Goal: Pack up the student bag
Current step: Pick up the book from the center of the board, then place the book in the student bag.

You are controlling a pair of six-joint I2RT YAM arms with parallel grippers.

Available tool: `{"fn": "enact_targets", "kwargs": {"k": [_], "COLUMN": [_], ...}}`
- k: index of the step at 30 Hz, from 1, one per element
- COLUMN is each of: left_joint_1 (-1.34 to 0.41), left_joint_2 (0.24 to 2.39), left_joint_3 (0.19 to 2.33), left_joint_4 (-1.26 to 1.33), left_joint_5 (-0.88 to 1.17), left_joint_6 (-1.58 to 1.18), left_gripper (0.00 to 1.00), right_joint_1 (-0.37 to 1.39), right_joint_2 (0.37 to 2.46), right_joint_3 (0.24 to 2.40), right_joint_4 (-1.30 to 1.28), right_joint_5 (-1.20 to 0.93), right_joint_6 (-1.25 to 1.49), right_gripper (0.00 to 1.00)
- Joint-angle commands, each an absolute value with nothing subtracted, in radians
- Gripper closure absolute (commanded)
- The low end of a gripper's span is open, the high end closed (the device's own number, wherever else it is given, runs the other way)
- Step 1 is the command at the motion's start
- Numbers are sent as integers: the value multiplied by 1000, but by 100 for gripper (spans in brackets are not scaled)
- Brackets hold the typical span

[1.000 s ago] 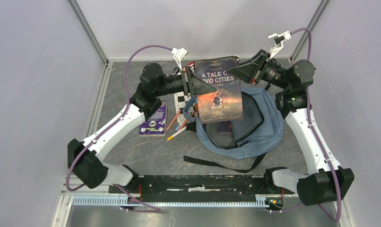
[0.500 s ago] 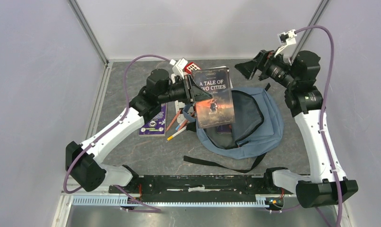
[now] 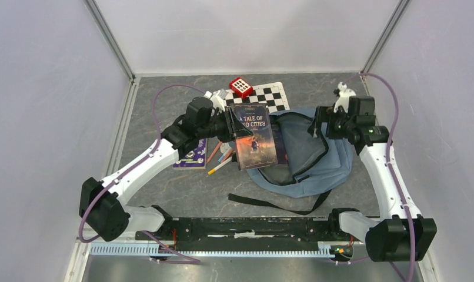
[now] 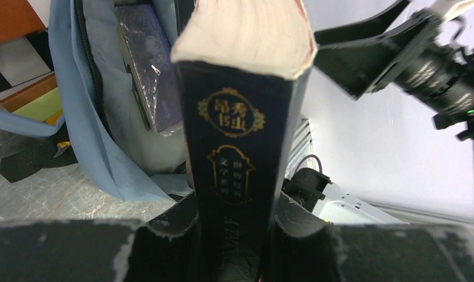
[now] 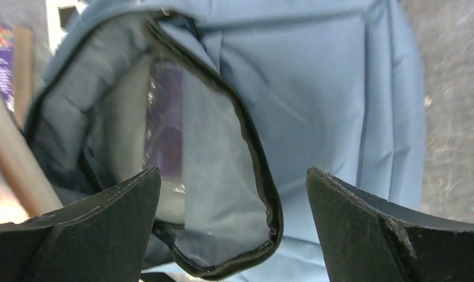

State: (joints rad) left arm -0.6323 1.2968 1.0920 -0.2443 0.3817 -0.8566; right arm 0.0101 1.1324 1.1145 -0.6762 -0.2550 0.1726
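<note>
The student bag (image 3: 334, 158) lies open on the table, blue-grey with a dark zipper rim. My left gripper (image 3: 230, 124) is shut on the spine of a dark book, "A Tale of Two Cities" (image 3: 255, 138), and holds it tilted over the bag's left edge. In the left wrist view the book's spine (image 4: 240, 135) stands between the fingers of the left gripper (image 4: 234, 235). My right gripper (image 3: 317, 120) hangs open over the bag's right side. Its fingers straddle the zipper rim (image 5: 264, 194) without touching it. Another book (image 5: 164, 111) lies inside the bag.
A chequered board (image 3: 264, 97) with a red cube (image 3: 240, 87) on it lies behind the bag. A purple book (image 3: 192, 154) and some pens (image 3: 220, 158) lie left of the bag. A black strap (image 3: 270, 202) trails toward the near edge.
My right gripper let go of the book, opened wide and came down over the bag's right side. My left gripper lowered the book toward the bag's left edge.
</note>
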Motion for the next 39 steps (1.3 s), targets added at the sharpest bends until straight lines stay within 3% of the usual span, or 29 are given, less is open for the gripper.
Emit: {"fn": "enact_targets", "kwargs": {"k": [1,5,7,11,13,14,21,33,39], "left_joint_1": [-634,-636,-637,-641,-647,-655,-675,-660,-631], "left_joint_2": [1274,1294,1314,1370,1404,1422,1593,1826,1807], "left_joint_3": [1092,1074,1081,1090,1096,1102,1043,988,958], "left_joint_4": [-20,66,89,150,213,253,733,886,695], "left_joint_5": [428,445,452,473,511,552,642,660,575], "left_joint_6": [-945,-972,-975,-984,-983,-967,-1101,-1033,-915], "left_gripper": [98,98,98,98,98,98,98,98,98], "right_joint_1": [9,9,9,9,9,9,9,9,9], "right_joint_2": [1080,1062,1069,1088,1080,1076,1062,994,1000], "right_joint_3": [987,871,842,874,923,947,1035,1125,1185], "right_joint_4": [-640,-560,-536,-531,-539,-540,-544,-565,-588], "right_joint_5": [-275,-287,-286,-231,-163,-128,-71,-30,-31], "right_joint_6": [120,127,129,132,139,142,157,197,198], "right_gripper": [2,6,16,68,91,98,100,100,100]}}
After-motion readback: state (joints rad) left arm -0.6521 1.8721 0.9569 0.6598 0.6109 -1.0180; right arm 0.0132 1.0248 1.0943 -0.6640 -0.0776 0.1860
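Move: About 4 cm back from the right hand and 9 cm below lies the bag's zipped rim at the right end of its mouth; the packed book inside is some 12 cm to that hand's left, 1 cm ahead and 19 cm below. The left hand already holds A Tale of Two Cities; for it the bag mouth is roughly 14 cm right, 3 cm ahead and 16 cm down, the pencils 8 cm left, 1 cm ahead and 22 cm down. Dipping about 9 cm down and a little back, the open right fingers shut on the bag's zipped rim, then draw it up some 11 cm, slightly forward and right. Meanwhile the left hand, keeping its pinch on the book's spine, carries it about 9 cm right over the mouth, rolling some 20 degrees with its left side sinking and turning clockwise, then lowers it about 10 cm into the mouth, easing forward. ##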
